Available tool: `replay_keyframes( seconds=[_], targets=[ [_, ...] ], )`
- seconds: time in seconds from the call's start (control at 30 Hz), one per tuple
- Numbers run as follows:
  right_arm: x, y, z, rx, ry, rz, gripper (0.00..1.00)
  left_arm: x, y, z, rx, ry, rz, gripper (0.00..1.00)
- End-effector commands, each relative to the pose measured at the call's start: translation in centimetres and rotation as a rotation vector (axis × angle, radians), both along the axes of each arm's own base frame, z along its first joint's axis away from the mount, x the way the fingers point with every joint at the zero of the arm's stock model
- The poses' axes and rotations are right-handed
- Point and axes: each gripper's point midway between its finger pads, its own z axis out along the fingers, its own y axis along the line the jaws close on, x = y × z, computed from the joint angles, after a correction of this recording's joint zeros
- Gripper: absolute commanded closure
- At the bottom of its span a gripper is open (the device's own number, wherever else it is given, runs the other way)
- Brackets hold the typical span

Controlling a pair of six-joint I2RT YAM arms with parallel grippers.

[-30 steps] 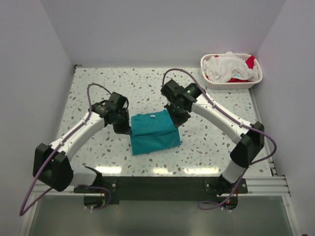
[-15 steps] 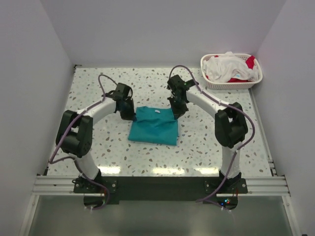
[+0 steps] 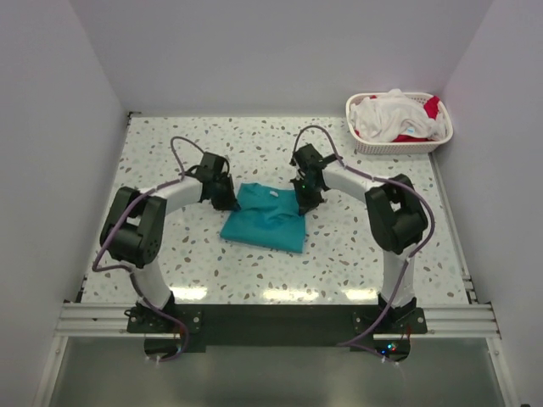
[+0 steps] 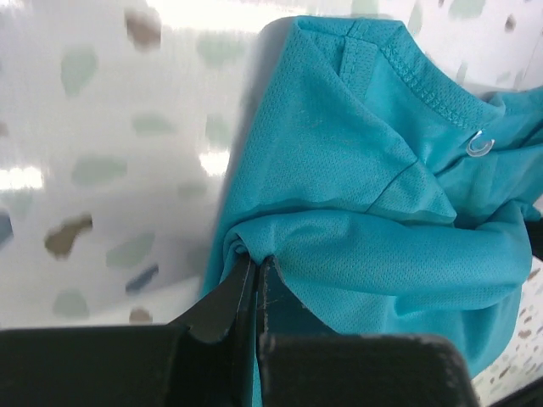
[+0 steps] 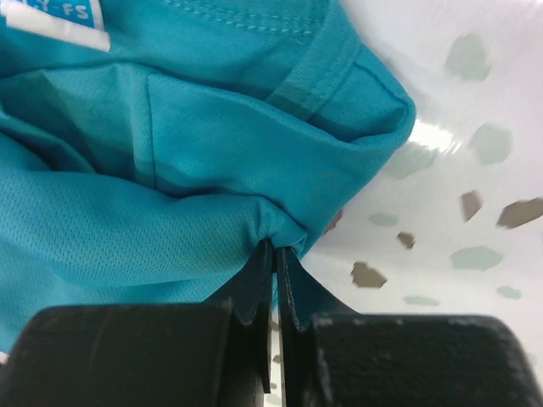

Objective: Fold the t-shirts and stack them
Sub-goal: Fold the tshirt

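A folded teal t-shirt (image 3: 266, 219) lies on the speckled table (image 3: 356, 246) between my two arms. My left gripper (image 3: 229, 202) is shut on a pinch of fabric at the middle of the shirt's left edge, seen close in the left wrist view with the gripper (image 4: 255, 259) biting a fold of the teal t-shirt (image 4: 356, 186). My right gripper (image 3: 300, 204) is shut on the middle of the right edge; in the right wrist view the gripper (image 5: 274, 246) clamps a fold of the teal t-shirt (image 5: 170, 170). White and red t-shirts (image 3: 394, 116) are heaped in the basket.
A white lattice basket (image 3: 399, 144) stands at the table's far right corner. White walls close in the left, back and right sides. The arms' bases sit on a black rail (image 3: 271, 318) at the near edge.
Both grippers have lowered the teal shirt onto the table. Both arms have reared up at the elbows.
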Motion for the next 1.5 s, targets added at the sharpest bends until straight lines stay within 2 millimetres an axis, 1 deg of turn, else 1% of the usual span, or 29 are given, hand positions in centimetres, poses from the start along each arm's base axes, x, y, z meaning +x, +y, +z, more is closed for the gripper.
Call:
replay_keyframes(
  seconds=[0.0,0.03,0.07,0.1,0.13,0.17,0.2,0.23,0.27,0.3,0.33,0.4,0.43,0.47,0.5,0.6,0.67,0.77,0.83,0.9,1.07,1.13,1.17,1.2,1.23,1.27,1.3,1.37,1.47],
  targets=[
    [-6.8,-0.4,-3.1,-0.03,0.168,0.072,1.0,-7.8,0.7,-2.3,0.034,0.154,-0.022,1.0],
    [-8.4,0.3,-2.4,-0.032,0.168,0.116,1.0,-10.4,1.5,-2.4,0.052,0.166,-0.021,1.0],
    [-9.6,0.1,-2.2,-0.058,0.176,0.138,1.0,-12.2,1.9,-2.4,0.07,0.186,-0.021,1.0],
    [-11.8,-0.8,-2.5,-0.098,0.214,0.158,1.0,-13.7,2.0,-2.3,0.09,0.189,-0.012,1.0],
    [-13.2,-0.2,-1.5,-0.098,0.198,0.199,1.0,-15.6,2.6,-1.9,0.09,0.179,-0.005,1.0],
    [-14.1,-0.4,-1.4,-0.103,0.206,0.191,1.0,-17.1,3.1,-1.7,0.094,0.202,0.023,1.0],
    [-15.6,-0.9,-1.7,-0.102,0.234,0.194,1.0,-17.9,3.4,-1.5,0.09,0.198,0.031,1.0],
    [-16.2,-0.9,-1.6,-0.087,0.241,0.192,1.0,-18.4,3.6,-0.4,0.062,0.157,0.042,1.0],
    [-16.5,-0.9,-1.1,-0.072,0.231,0.183,1.0,-19.0,4.0,0.1,0.065,0.161,0.059,1.0],
    [-17.0,-1.5,-1.5,-0.082,0.235,0.182,1.0,-18.9,4.3,0.7,0.067,0.139,0.07,1.0],
    [-17.1,-1.8,-1.6,-0.091,0.23,0.178,1.0,-18.2,4.0,2.6,0.038,0.077,0.076,1.0],
    [-17.5,-2.6,-2.3,-0.123,0.241,0.182,1.0,-17.7,4.1,4.1,0.04,0.037,0.073,1.0],
    [-17.5,-2.8,-2.5,-0.131,0.243,0.182,1.0,-16.8,3.8,5.6,0.027,-0.001,0.07,1.0],
    [-17.5,-2.8,-2.7,-0.133,0.245,0.185,1.0,-16.6,3.7,6.2,0.029,-0.013,0.056,1.0],
    [-17.6,-2.9,-3.1,-0.136,0.248,0.187,1.0,-15.8,3.4,7.3,0.024,-0.044,0.052,1.0],
    [-17.6,-2.9,-3.7,-0.138,0.252,0.191,1.0,-14.5,3.0,8.2,0.032,-0.079,0.027,1.0],
    [-17.6,-3.0,-3.9,-0.143,0.25,0.194,1.0,-13.5,2.8,8.1,0.041,-0.087,0.024,1.0],
    [-17.5,-3.1,-3.5,-0.148,0.246,0.196,1.0,-12.9,2.2,8.0,0.031,-0.092,0.019,1.0],
    [-17.2,-2.9,-2.5,-0.138,0.219,0.198,1.0,-12.7,2.1,7.7,0.03,-0.086,0.019,1.0],
    [-16.9,-2.9,-1.2,-0.135,0.203,0.195,1.0,-12.5,1.9,8.1,0.021,-0.097,0.024,1.0],
    [-16.4,-2.0,3.9,-0.063,0.133,0.208,1.0,-12.6,2.2,8.8,0.023,-0.116,0.015,1.0],
    [-16.3,-1.7,5.5,-0.038,0.117,0.217,1.0,-12.5,2.0,9.6,0.016,-0.131,0.007,1.0],
    [-16.3,-1.6,6.8,-0.028,0.107,0.221,1.0,-12.4,2.0,10.0,0.011,-0.137,0.002,1.0],
    [-16.3,-1.4,7.5,-0.014,0.101,0.227,1.0,-12.2,1.7,11.0,-0.004,-0.157,-0.001,1.0],
    [-16.3,-1.3,8.2,-0.005,0.097,0.238,1.0,-12.2,1.6,11.4,-0.011,-0.163,-0.007,1.0],
    [-16.3,-1.4,9.4,0.004,0.084,0.241,1.0,-12.1,1.5,12.0,-0.019,-0.176,-0.013,1.0],
    [-16.4,-1.4,9.9,0.008,0.079,0.245,1.0,-12.0,1.3,12.9,-0.037,-0.201,-0.021,1.0],
    [-16.6,-1.3,11.1,0.03,0.069,0.255,1.0,-12.1,1.2,13.5,-0.047,-0.217,-0.031,1.0],
    [-17.2,-1.0,12.3,0.07,0.068,0.271,1.0,-12.4,1.1,14.2,-0.066,-0.239,-0.049,1.0]
  ],
)
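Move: Both hands already hold the t-shirt's upper layer low over the table, about 17 cm apart. The t-shirt's near edge, towards which they pull, has its middle some 12 cm back from the left hand and 7 cm to its right; from the right hand it is 12 cm back and 10 cm left. The collar lies about 5 cm ahead of both, 9 cm right of the left hand and 8 cm left of the right. Dragging the pinched layer back towards the robot in one quick, low sweep, the left hand travels about 18 cm and the right about 16, past where the near edge lay. The left then lifts and eases forward some 5 cm while the right pauses low, turned slightly counter-clockwise; finally both rise, ending 10 to 12 cm higher than they began, fingers still shut on the cloth. ##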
